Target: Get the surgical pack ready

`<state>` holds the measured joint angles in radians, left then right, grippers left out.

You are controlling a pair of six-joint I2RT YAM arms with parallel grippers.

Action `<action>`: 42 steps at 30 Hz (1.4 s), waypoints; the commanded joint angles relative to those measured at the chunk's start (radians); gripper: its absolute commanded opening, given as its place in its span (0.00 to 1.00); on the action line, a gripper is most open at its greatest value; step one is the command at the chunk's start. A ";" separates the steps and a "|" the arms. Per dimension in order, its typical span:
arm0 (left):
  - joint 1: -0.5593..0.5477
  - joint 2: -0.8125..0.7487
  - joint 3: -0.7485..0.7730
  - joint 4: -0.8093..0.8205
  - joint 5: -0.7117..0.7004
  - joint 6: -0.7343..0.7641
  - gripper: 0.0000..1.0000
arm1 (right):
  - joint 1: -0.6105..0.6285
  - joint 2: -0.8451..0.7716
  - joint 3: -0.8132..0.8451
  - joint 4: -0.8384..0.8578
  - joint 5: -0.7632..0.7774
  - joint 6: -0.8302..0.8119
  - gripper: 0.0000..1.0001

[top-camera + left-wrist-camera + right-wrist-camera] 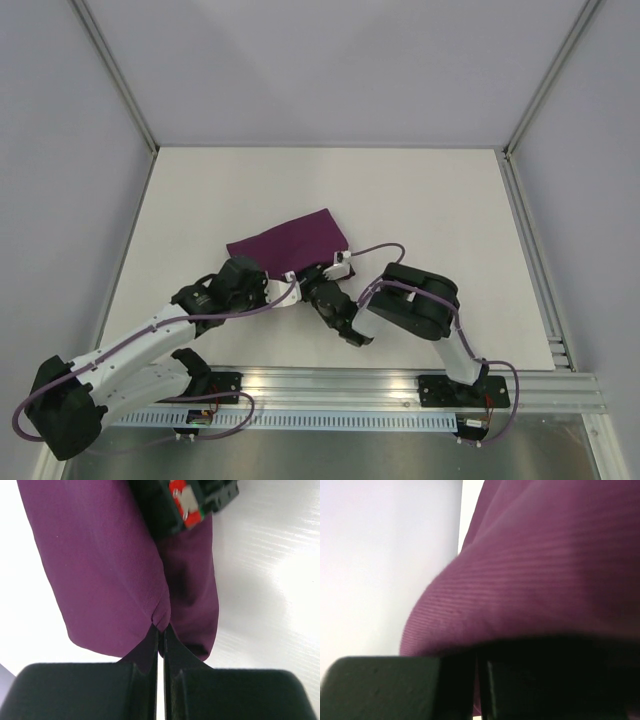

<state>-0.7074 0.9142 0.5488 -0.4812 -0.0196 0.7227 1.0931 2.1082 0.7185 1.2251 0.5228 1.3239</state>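
The surgical pack's dark-purple cloth (290, 240) lies folded into a slanted band on the white table, a little in front of its centre. My left gripper (289, 279) is at the cloth's near edge. In the left wrist view it (161, 628) is shut, with a small fold of the cloth (105, 565) pinched at the fingertips. My right gripper (337, 267) sits just to the right, at the near right corner. In the right wrist view it (481, 655) is shut under a bulge of cloth (545, 570) that drapes over it and hides the tips.
The white table (420, 200) spreads out around the cloth. Aluminium frame posts stand along its left side (120, 90) and right side (530, 230), and a metal rail (400, 385) carries both arm bases at the near edge. The right arm's wrist (185, 500) shows in the left wrist view.
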 commanded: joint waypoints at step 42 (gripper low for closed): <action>-0.001 -0.074 0.436 -0.503 0.359 -0.145 0.84 | -0.588 -0.561 0.353 -1.437 -0.820 -0.883 0.89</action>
<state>-0.7071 0.8768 0.9119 -0.9852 0.1707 0.7368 0.5301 1.4479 0.9985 -0.1982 -0.1604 0.5926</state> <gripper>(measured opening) 0.835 0.891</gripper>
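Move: Tucked between the cloth's layers, the right hand has the folded pack's middle about 2 cm ahead; the near right corner lies some 14 cm right and 3 cm back, and the far right corner 15 cm ahead and 8 cm right. From the left hand, pinching the left end's fold, the middle is about 7 cm ahead and 9 cm right; the far left corner is 12 cm ahead and 6 cm left. All lies 1 to 2 cm lower. Sweeping right some 13 cm along the near fold, the closed right fingers slide out from between the layers, draw back about 8 cm while tipping down, then open wide and rise, swinging forward over the table right of the cloth. The left hand keeps its pinch, easing slightly back and down, then lets go and backs about 5 cm, rising 8. ##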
